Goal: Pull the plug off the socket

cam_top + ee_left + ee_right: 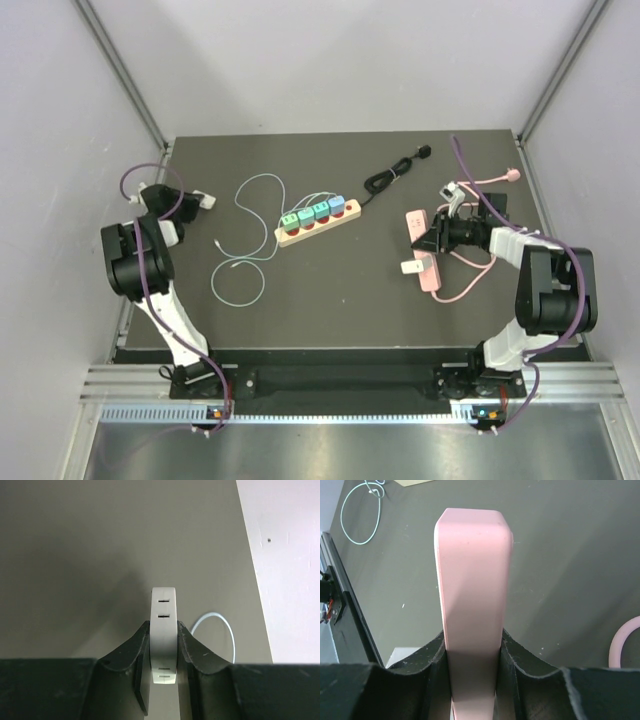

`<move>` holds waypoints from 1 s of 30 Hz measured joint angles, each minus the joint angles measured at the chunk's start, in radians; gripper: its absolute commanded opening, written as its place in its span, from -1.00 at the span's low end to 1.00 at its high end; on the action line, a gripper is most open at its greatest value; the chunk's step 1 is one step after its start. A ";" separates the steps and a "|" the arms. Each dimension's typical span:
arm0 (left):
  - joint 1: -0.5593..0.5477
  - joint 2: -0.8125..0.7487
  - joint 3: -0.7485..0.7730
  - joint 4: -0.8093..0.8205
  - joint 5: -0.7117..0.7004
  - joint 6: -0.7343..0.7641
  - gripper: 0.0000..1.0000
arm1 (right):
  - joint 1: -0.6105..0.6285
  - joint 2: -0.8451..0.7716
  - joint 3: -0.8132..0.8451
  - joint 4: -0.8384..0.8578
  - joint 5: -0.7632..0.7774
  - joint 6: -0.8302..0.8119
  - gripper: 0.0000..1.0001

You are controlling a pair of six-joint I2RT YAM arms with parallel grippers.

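My right gripper [433, 239] is shut on a pink socket strip [421, 250] at the right of the mat. Its pink body [472, 570] runs up between the fingers [432, 652] in the right wrist view. A white plug [410, 267] sits against the strip's near left side. I cannot tell whether it is seated. At the far left my left gripper [203, 201] is shut on a white slotted block [164, 630], held off the mat.
A wooden power strip [312, 220] with several coloured plugs lies mid-mat. A thin pale cable [243, 245] loops to its left and a black cord [395, 172] lies behind it. A pink cable [470, 285] curls by the right arm. Grey walls stand close on both sides.
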 measured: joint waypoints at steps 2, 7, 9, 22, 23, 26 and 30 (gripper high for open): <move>0.002 0.038 0.044 -0.004 0.000 0.000 -0.85 | 0.000 0.000 0.000 0.000 0.000 -0.001 -0.98; 0.001 0.103 0.147 -0.037 0.003 0.003 -0.52 | 0.000 0.002 0.005 -0.011 -0.003 -0.008 -0.98; 0.001 0.121 0.173 -0.052 0.003 0.004 -0.42 | 0.000 0.007 0.013 -0.019 -0.003 -0.013 -0.97; 0.001 0.117 0.222 -0.175 0.002 0.092 0.38 | -0.008 0.010 0.020 -0.036 -0.006 -0.027 -0.96; 0.001 0.106 0.222 -0.195 -0.003 0.107 0.44 | -0.008 0.010 0.020 -0.038 -0.006 -0.030 -0.96; 0.001 0.049 0.206 -0.243 -0.016 0.153 0.49 | -0.009 0.010 0.021 -0.044 -0.006 -0.032 -0.97; 0.001 -0.086 0.150 -0.270 -0.016 0.201 0.58 | -0.010 0.010 0.027 -0.045 -0.006 -0.033 -0.97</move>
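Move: The left hand, rolled on its side, still holds the white plug just above the table; the bare spot for it lies about 4 cm ahead and 2 cm below. From this hand the white cable's loose end is some 5 cm right and 10 cm back, and the strip of coloured plugs about 33 cm right and 5 cm back, both around 4 cm lower. From the right hand the spot lies roughly 59 cm left, 13 cm ahead and 6 cm below. The left hand carries the pinched plug on forward by about 3.5 cm, drifting a little left, then stops and sinks about a centimetre to the bare table while its fingers start opening, one above and one below the flat plug. With the fingers going wide it lets go of the plug, then draws back about 3 cm and rises some 6 cm off the table, quickening towards the end and rolling about 10 degrees so its left side lifts. ##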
